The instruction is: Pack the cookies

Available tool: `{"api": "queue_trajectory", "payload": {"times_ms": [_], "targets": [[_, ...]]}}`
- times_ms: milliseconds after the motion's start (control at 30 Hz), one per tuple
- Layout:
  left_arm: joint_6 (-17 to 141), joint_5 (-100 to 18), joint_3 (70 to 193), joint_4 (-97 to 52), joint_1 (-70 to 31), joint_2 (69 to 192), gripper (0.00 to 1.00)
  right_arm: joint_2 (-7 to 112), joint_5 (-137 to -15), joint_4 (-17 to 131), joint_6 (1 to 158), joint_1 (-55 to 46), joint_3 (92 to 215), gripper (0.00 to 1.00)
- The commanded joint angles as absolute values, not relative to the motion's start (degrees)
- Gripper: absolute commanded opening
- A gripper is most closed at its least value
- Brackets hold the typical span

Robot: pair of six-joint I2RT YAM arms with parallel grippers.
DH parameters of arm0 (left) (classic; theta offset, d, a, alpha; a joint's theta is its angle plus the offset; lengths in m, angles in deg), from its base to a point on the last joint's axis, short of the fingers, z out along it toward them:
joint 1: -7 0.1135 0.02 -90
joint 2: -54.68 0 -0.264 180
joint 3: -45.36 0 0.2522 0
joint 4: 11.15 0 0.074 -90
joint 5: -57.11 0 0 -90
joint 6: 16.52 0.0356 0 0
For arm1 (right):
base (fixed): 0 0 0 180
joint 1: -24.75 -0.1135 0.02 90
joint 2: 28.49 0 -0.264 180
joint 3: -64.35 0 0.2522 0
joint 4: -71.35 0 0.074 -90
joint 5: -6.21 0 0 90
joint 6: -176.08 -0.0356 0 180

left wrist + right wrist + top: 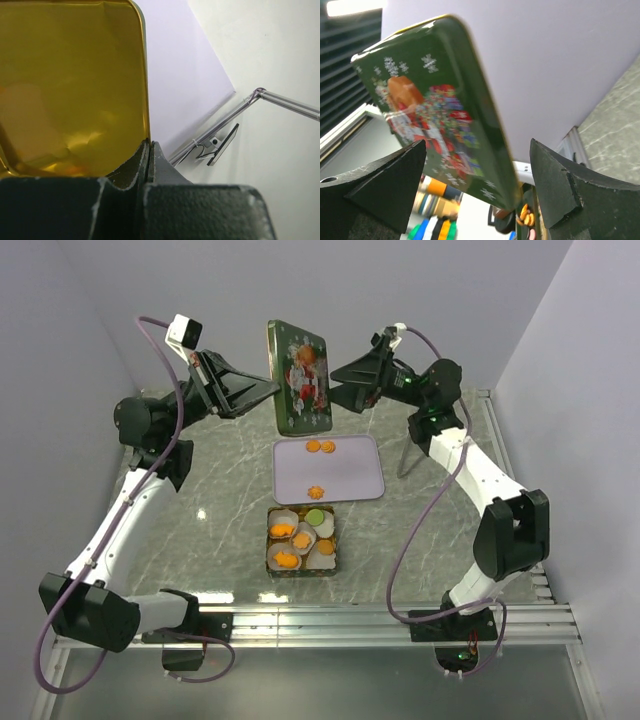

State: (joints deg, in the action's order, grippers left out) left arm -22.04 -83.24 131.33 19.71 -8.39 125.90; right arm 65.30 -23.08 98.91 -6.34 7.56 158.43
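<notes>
A green tin lid (300,375) with a Christmas picture hangs upright in the air above the table's back. My left gripper (272,390) is shut on its left rim; the left wrist view shows the lid's gold inside (70,85) pinched at my gripper (150,145). My right gripper (338,380) stands open at the lid's right edge, and the lid (435,115) reaches between its spread jaws (477,145) without touching either. Three orange cookies lie on a white tray (350,475): a pair (320,447) at the back and one (316,490) in front. Orange cookies (282,530) and a green one (316,517) sit in paper cups.
The open tin box (333,540) with its white paper cups stands just in front of the tray, mid-table. Aluminium rails (400,625) run along the near edge, and a rail (490,420) lines the right side. Grey walls close in on the left, back and right.
</notes>
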Motion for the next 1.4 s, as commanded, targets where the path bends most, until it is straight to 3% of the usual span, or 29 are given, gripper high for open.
{"api": "queue_trajectory", "payload": {"times_ms": [0,333,667,833,1067,1367], "targets": [[-23.7,-83.8,130.2,26.0,-8.3,122.7,0.00,64.8,-22.7,105.4,-8.3,5.1,161.5,0.91],[-29.4,-81.4,126.1,33.4,-8.3,120.3,0.00,62.0,-22.4,109.1,-8.7,0.1,157.5,0.85],[-30.4,-78.6,120.7,34.0,-8.3,116.8,0.01,57.3,-23.3,125.2,-19.1,0.1,151.1,0.60],[-28.0,-76.8,117.4,28.3,-8.3,114.2,0.05,55.0,-23.1,130.2,-22.2,0.1,149.0,0.53],[-21.0,-73.4,110.6,13.7,-8.2,109.7,0.20,48.9,-21.5,121.4,-14.6,0.0,145.9,0.47],[-17.8,-70.7,102.9,8.3,-8.2,107.2,0.24,44.3,-21.5,98.1,1.1,0.1,143.0,0.40]]}}
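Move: The left hand holds the box's green-and-gold lid by its upper left edge; the lid's middle lies about 6 cm ahead, 5 cm to its right and 6 cm below. From the open right hand that middle is some 5 cm left, 2 cm back and 4 cm above. The tray lies roughly 3 cm ahead of the right hand, 1 cm left and 42 cm below, the cookie box about 14 cm back, 7 cm left, equally low. The right hand slips left to the lid while drawing back about 14 cm in all and rising a little, closing roughly halfway with one finger over the printed face and one inside the gold rim. The left draws back with its grip kept, then parts its fingers around the lid's edge as it sinks about 11 cm, comes forward again and rolls some 20 degrees. ##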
